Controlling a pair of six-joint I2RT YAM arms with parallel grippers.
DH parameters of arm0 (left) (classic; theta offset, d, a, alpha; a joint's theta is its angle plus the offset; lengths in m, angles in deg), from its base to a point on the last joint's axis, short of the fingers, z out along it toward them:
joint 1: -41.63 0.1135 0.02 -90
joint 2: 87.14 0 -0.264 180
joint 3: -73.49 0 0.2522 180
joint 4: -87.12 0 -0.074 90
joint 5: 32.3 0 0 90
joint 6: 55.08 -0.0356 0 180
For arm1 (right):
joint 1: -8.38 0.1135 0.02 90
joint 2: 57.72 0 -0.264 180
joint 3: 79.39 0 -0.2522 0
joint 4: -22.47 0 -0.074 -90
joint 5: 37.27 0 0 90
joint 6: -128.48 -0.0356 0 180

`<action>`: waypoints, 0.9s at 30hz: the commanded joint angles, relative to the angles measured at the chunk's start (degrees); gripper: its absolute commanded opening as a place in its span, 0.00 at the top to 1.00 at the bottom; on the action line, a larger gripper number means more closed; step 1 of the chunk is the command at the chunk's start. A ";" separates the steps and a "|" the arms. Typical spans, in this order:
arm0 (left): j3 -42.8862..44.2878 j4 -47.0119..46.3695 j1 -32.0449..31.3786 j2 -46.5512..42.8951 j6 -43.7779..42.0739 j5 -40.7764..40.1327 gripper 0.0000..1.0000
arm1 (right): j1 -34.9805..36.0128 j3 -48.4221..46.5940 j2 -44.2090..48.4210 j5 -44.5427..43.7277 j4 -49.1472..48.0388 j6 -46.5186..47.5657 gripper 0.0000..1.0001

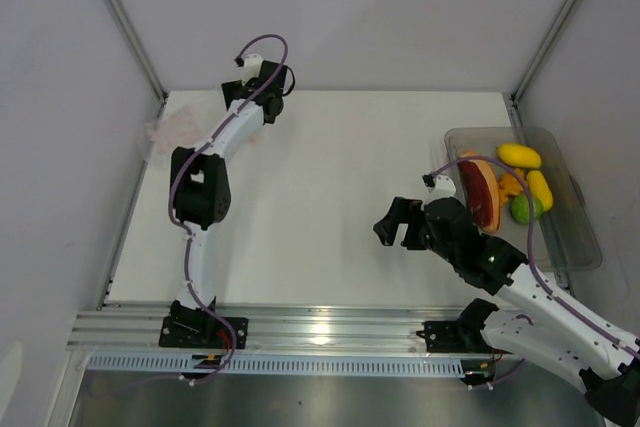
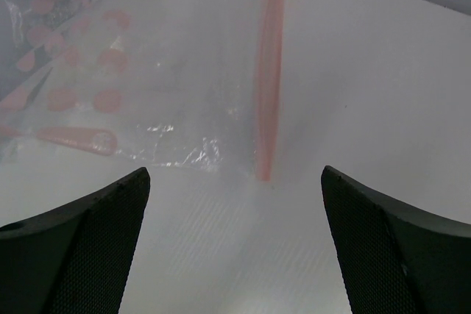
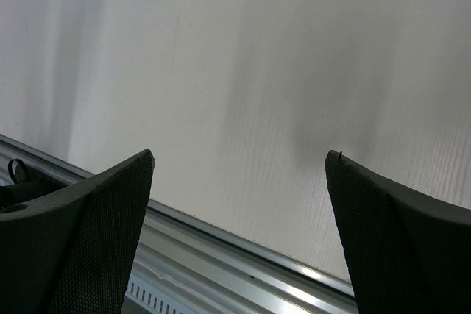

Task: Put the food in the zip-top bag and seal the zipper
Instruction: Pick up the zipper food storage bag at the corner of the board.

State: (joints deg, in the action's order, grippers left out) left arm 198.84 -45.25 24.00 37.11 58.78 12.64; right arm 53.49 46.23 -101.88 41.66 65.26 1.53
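The zip-top bag [image 2: 169, 71] lies flat on the white table, clear and crinkly with pink dots. Its zipper [image 2: 268, 71] runs as a pink-red strip toward my left gripper [image 2: 235, 173], which is open just short of the strip's end, holding nothing. From above, the bag [image 1: 175, 132] is a faint patch at the far left, with the left gripper [image 1: 235, 97] beside it. The food sits in a tray at the right: yellow pieces [image 1: 519, 155], a green lime [image 1: 525, 208] and a reddish-brown piece [image 1: 480, 192]. My right gripper [image 1: 398, 230] hangs open left of the tray, empty [image 3: 239, 155].
The rigid clear tray [image 1: 580, 237] stands against the right wall. An aluminium rail [image 1: 320, 327] runs along the table's near edge, also visible under the right gripper as the rail [image 3: 221, 255]. White enclosure walls close in the back and both sides.
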 commanded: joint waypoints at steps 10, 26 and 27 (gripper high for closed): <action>17.18 -6.96 -1.18 12.42 -29.25 -3.63 0.01 | -4.41 5.11 3.03 4.56 -5.04 0.30 0.01; 14.43 1.97 -0.48 16.45 -38.19 2.67 0.01 | -4.58 7.40 4.52 9.31 -8.03 -0.67 0.01; 16.62 3.82 -0.39 16.82 -37.23 2.78 0.01 | -4.58 7.83 4.70 9.49 -8.38 -0.67 0.01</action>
State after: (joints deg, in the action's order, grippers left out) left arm 206.82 -51.43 23.09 54.64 14.70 10.37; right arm 49.11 53.31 -98.12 49.77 59.62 1.01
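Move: The zip-top bag lies flat, its middle about 11 cm to the left hand's left, 1 cm ahead and 15 cm below. At that same depth are the middle of its pink zipper strip, some 4 cm ahead and level sideways, and the strip's near end, roughly 3 cm back and 4 cm to the right. From the right hand the bag's middle is about 36 cm ahead, 45 cm left and 17 cm below. Without a visible touch yet, the left hand heads down towards the bag's zipper edge: it first reaches forward about 5 cm nearly level, then sinks some 8 cm while easing back a little. On the way it rolls roughly 45 degrees about its own pointing direction, left side rising, fingers staying wide open. ##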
